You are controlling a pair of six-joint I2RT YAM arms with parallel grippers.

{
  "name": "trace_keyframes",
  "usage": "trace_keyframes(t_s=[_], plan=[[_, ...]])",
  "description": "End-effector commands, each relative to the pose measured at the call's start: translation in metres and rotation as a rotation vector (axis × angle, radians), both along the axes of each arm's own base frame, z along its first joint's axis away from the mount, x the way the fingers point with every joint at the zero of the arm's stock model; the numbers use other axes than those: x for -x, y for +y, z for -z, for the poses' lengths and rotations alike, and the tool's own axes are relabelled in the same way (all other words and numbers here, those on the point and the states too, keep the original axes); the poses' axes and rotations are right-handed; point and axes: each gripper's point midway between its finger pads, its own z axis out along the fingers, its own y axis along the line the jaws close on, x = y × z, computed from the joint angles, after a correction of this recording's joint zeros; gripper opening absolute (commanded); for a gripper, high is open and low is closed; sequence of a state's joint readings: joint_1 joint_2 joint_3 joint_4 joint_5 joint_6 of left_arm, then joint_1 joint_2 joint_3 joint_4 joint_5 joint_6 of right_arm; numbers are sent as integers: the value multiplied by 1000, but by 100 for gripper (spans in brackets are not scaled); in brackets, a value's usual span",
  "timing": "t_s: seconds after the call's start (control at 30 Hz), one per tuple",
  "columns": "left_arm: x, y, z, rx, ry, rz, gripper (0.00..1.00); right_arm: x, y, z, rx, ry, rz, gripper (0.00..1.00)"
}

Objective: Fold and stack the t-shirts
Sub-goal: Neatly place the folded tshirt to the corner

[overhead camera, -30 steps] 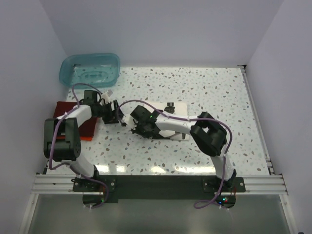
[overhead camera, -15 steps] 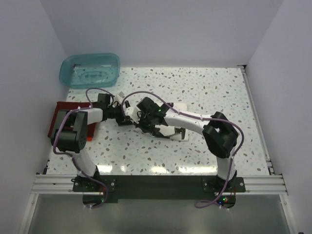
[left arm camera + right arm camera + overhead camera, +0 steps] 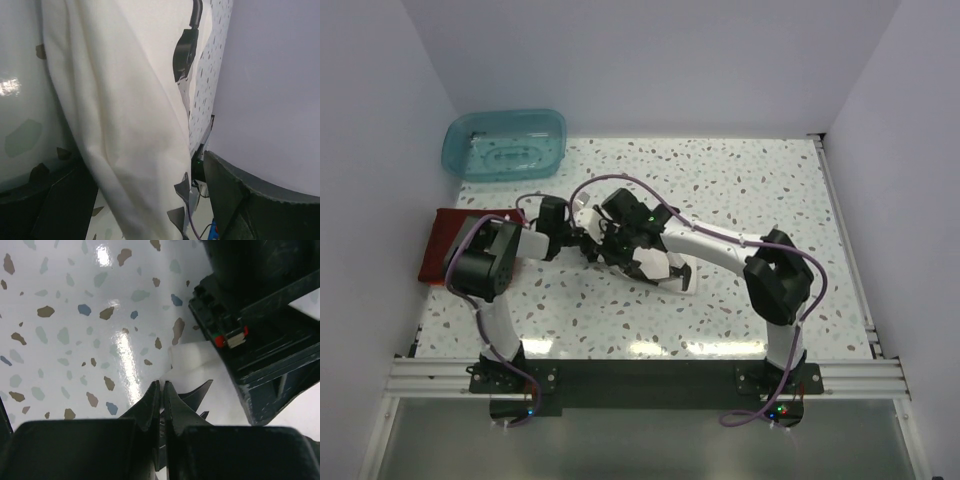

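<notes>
The cream-white t-shirt point(image 3: 666, 268) lies bunched on the table under the right arm. In the left wrist view it hangs as a broad fold point(image 3: 130, 125). My left gripper point(image 3: 582, 243) point(image 3: 147, 195) is open, its fingers wide apart on either side of that fold. Facing it at the shirt's left end, my right gripper point(image 3: 611, 250) point(image 3: 161, 385) is shut, pinching a thin edge of the white t-shirt point(image 3: 190, 356) at its tips. The dark red t-shirt point(image 3: 435, 245) lies folded at the table's left edge, partly behind the left arm.
A translucent teal tub point(image 3: 505, 143) stands at the back left corner. The speckled tabletop point(image 3: 750, 180) stretches to the back and right. The left gripper's black body point(image 3: 260, 310) sits very close to the right fingertips. Walls enclose three sides.
The left arm swung right from the red shirt to the white one and its jaws spread wider. The right gripper stayed all but shut and rose, lifting the edge of the white shirt.
</notes>
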State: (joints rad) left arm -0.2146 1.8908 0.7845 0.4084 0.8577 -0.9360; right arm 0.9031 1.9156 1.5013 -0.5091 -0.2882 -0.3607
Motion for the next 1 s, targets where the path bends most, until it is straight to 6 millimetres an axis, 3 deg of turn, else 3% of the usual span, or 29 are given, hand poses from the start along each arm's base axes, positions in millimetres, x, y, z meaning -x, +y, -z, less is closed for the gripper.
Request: trace_keyframes(t_s=[0.0,0.17,0.37,0.47,0.53,0.57,0.6,0.63,0.7,0.73,0.8,0.83,0.9,0.97], plan=[[1,-8,6,39,57,-36,85,-11,28,-29,-110,-35,-15,0],[3,-12,11,53,96,-42,74,-19,38,-27,-121,-39,-1,0],[-4,-14,10,56,85,-52,56,-15,46,-27,-142,-8,1,0],[-13,-16,2,57,59,-47,30,-13,49,-26,-148,5,5,0],[-18,-16,-5,46,27,-30,20,-13,51,-29,-155,10,8,0],[-13,-11,6,-29,46,0,16,-12,50,-31,-154,30,19,4],[-25,-12,-4,-62,7,20,8,-13,52,-40,-170,33,22,11],[-15,-5,7,-134,36,60,5,-15,49,-44,-178,41,30,18],[-19,0,-3,-171,16,90,1,-16,44,-53,-200,61,51,39],[-9,8,0,-206,77,105,1,-22,37,-65,-222,55,66,46],[-18,16,-6,-267,1,161,0,-24,25,-73,-222,65,82,64],[-8,27,0,-329,3,215,0,-30,15,-85,-240,58,94,71],[-18,39,-1,-412,-41,235,0,-35,-2,-90,-225,57,104,92],[-19,58,2,-492,-57,268,0,-44,-26,-97,-211,35,130,98]])
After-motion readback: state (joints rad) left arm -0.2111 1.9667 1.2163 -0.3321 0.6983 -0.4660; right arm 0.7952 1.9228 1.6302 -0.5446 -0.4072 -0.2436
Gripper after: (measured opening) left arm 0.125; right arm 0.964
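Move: The white t-shirt's lifted left edge lies between the left hand's open jaws, at most 1 cm to the right and below; the shirt's middle is some 10 cm to the right and 2 cm back. The dark red stack sits about 32 cm to the left, level with that hand, and the blue basket 24 cm ahead and 24 cm left. From the right hand, still pinching the same edge, the shirt's middle is about 8 cm right, 4 cm ahead and 8 cm below. Easing about 1 cm right and 1.5 cm down, the left hand closes on the shirt's edge, then draws it about 3 cm forward and 3 cm left, fingers tipping some 20 degrees steeper downward. The right hand first carries its pinch some 2–3 cm left and 1 cm forward, then opens wide, lets go and lifts about 5 cm, going forward and back to the right. ##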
